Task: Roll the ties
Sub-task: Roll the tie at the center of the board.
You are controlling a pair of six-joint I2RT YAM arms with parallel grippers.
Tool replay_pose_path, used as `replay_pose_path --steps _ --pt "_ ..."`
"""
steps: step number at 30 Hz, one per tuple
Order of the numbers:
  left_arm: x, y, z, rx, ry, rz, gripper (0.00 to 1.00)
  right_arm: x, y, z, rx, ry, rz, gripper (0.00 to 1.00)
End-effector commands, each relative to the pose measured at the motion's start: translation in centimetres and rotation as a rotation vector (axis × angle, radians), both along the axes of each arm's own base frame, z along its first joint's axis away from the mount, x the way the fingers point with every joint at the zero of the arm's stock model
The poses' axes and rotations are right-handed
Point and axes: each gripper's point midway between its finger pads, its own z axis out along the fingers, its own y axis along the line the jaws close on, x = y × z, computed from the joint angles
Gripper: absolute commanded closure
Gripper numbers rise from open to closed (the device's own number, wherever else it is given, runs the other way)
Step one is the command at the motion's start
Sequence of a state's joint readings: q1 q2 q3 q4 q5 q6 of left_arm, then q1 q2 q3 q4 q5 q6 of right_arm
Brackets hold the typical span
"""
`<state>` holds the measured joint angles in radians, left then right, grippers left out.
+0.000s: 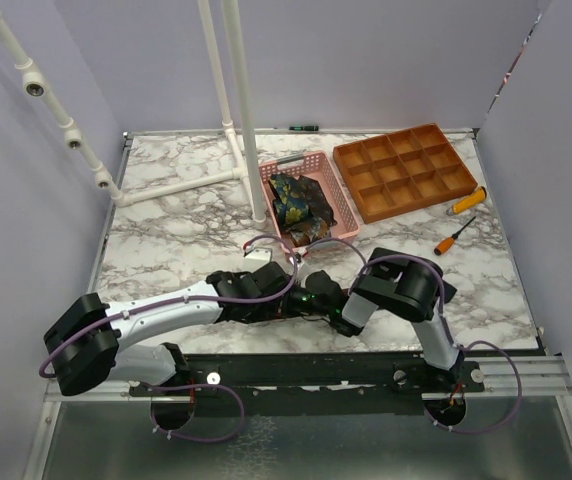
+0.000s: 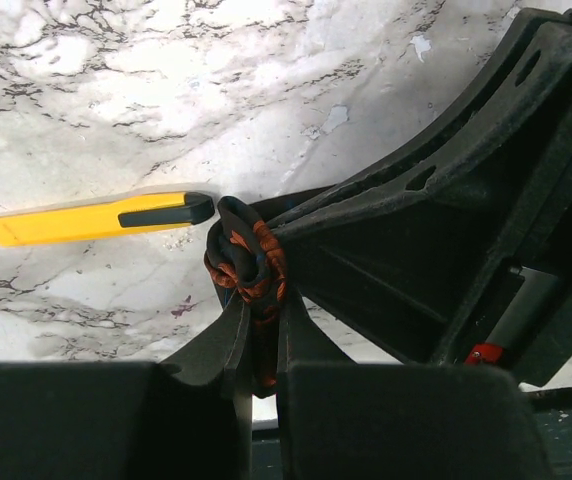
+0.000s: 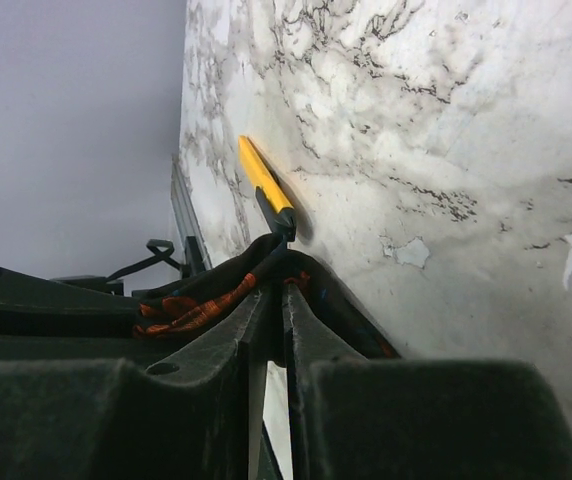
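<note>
A dark tie with an orange-red pattern (image 2: pixel 249 262) is bunched between both grippers, low over the marble table near its front edge. My left gripper (image 2: pixel 261 300) is shut on the bunched fabric, which stands up between its fingertips. My right gripper (image 3: pixel 284 290) is starting to open on the same tie (image 3: pixel 191 308), whose cloth drapes over its left finger. In the top view the left gripper (image 1: pixel 284 297) and the right gripper (image 1: pixel 318 295) meet tip to tip and hide the tie. More patterned ties (image 1: pixel 299 205) lie in the pink basket (image 1: pixel 338 200).
A yellow and black tool (image 2: pixel 96 217) lies on the marble just beyond the held tie. An orange compartment tray (image 1: pixel 406 170) stands at the back right, with an orange-handled screwdriver and a yellow tool beside it. A white pipe frame (image 1: pixel 236 110) rises at the back left.
</note>
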<state>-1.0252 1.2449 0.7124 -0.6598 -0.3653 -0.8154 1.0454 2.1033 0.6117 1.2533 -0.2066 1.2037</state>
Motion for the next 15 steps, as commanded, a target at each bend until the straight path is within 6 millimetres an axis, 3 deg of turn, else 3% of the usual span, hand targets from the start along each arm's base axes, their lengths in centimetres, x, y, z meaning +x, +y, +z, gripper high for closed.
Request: replay_pose_path --steps 1,7,15 --pt "3.2 -6.9 4.2 -0.268 -0.130 -0.005 1.00 -3.1 0.4 1.4 0.018 -0.009 0.121 0.79" --pt "3.3 -5.1 3.4 -0.180 -0.139 0.021 1.00 -1.3 -2.6 0.8 -0.193 -0.064 0.002 0.62" --pt "3.5 -3.9 3.0 -0.097 -0.144 0.033 1.00 -0.4 -4.9 1.3 -0.250 -0.081 -0.081 0.60"
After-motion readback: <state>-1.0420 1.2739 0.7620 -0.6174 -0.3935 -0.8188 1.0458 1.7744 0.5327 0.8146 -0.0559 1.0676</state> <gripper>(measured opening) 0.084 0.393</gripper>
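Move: The left hand still pinches the rolled tie, its middle about 1 cm ahead of and 1 cm below the finger point. From the right hand, whose fingertips point left at it, the same roll lies roughly 2 cm to the left and 1 cm down. The loose tail's middle lies some 8 cm right of the left hand and 3 cm lower; the yellow knife lies about 8 cm to the left hand's left, 2 cm ahead and 4 cm down. The right fingers ease open from the rolled tie and draw back about 4.5 cm to the right along the tail, rising slightly while the fingertips tip some 15 degrees further down. The left hand keeps its pinch on the roll, following about 2 cm to the right with a little lift and forward drift. ##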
